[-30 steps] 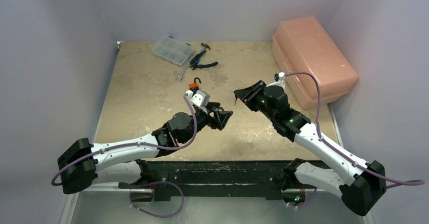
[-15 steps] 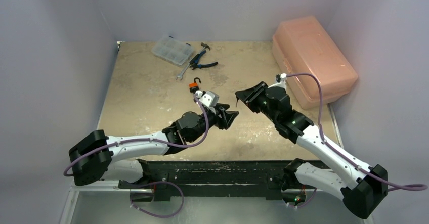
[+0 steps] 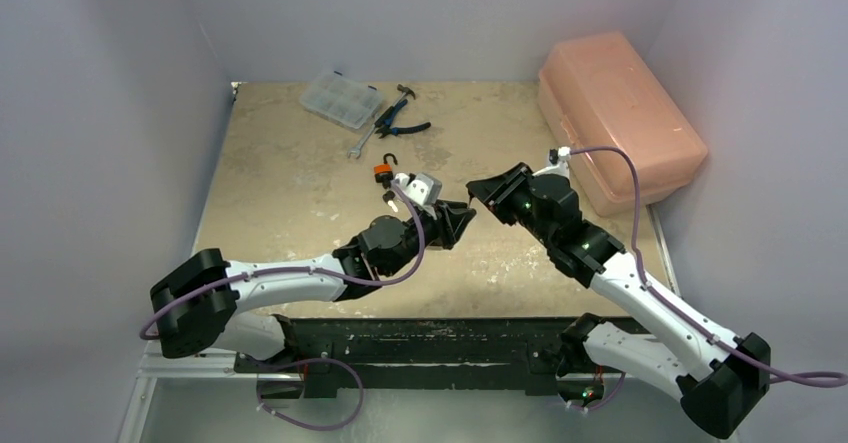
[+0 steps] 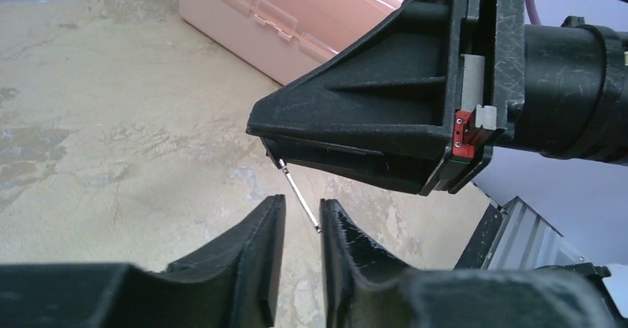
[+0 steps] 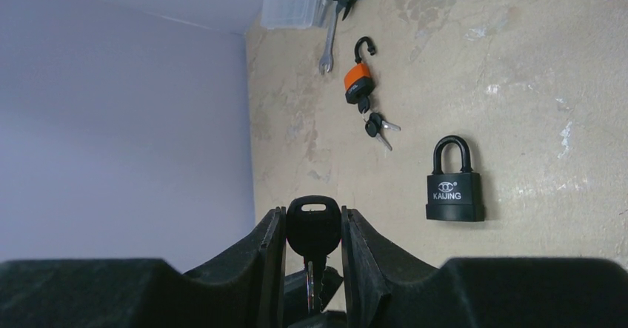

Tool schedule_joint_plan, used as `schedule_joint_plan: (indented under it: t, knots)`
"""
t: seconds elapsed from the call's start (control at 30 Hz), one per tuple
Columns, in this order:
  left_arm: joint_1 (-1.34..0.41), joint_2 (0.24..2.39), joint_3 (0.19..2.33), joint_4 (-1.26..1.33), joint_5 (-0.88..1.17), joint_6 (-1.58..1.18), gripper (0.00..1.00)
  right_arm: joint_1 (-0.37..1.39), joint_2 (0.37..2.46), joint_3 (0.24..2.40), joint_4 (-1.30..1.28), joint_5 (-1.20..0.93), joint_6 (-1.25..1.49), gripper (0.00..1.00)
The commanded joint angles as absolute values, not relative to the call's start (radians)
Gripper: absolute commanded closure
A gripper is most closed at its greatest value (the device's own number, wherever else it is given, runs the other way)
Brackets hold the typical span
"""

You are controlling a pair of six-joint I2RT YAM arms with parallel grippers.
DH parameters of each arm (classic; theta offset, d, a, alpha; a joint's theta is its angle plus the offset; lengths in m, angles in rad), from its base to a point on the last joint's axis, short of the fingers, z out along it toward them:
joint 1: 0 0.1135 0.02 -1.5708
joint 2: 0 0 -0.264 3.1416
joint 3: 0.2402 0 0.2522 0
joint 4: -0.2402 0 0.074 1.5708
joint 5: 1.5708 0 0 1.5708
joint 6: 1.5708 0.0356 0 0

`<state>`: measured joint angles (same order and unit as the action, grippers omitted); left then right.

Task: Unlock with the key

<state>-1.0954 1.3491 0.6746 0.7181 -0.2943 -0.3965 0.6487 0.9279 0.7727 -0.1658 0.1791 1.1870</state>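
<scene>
My right gripper (image 5: 313,213) is shut on the black head of a key (image 5: 313,233). The key's thin metal blade (image 4: 299,193) hangs below my right gripper (image 4: 385,121). My left gripper (image 4: 302,211) stands open by a narrow gap, and the blade's tip sits between its fingers, close to the right one. A black padlock (image 5: 454,183) lies flat on the table beyond the key, its shackle closed. In the top view my left gripper (image 3: 462,215) and my right gripper (image 3: 478,195) meet above the table's middle.
An orange padlock (image 3: 382,171) with an open shackle and a small bunch of keys (image 5: 376,126) lie left of centre. A clear organiser box (image 3: 342,98), pliers (image 3: 400,121) and a wrench (image 3: 362,143) sit at the back. A pink case (image 3: 615,118) fills the back right.
My left arm has reached right and forward to the right gripper, and its jaws have narrowed around the hanging key blade. The right arm has barely moved and still grips the key.
</scene>
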Motion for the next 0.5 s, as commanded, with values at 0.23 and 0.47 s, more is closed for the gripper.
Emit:
schedule_joint_plan:
  t: [0.23, 0.47]
  knots:
    - [-1.1, 1.359, 0.75, 0.711, -0.372, -0.367, 1.0, 0.646, 0.889, 0.743, -0.147, 0.144, 1.199, 0.89]
    - [-1.099, 1.284, 0.781, 0.534, -0.313, -0.359, 1.0, 0.646, 0.865, 0.754, -0.097, 0.135, 1.025, 0.24]
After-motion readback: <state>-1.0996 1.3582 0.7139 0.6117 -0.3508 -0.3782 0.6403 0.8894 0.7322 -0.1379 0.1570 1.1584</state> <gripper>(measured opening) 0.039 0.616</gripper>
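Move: The key, held by its head in the right fingers with the blade hanging down, has its middle about 2 cm under the right hand point; from the left hand it lies roughly 1 cm ahead, 1 cm right and 2 cm up, its tip at the open fingertips. On the table some 22 cm below, the black padlock lies about 5 cm to the left hand's left and 1 cm ahead; the loose keys are around 15 cm left, 8 cm ahead. The key's blade is pinched by the left fingers, which slip about 1 cm forward around it and close nearly shut, then sink about 1 cm with a slight roll of some 5 degrees. Once they are shut, the right hand, almost in place, spreads its fingers and lets go of the key's head. ##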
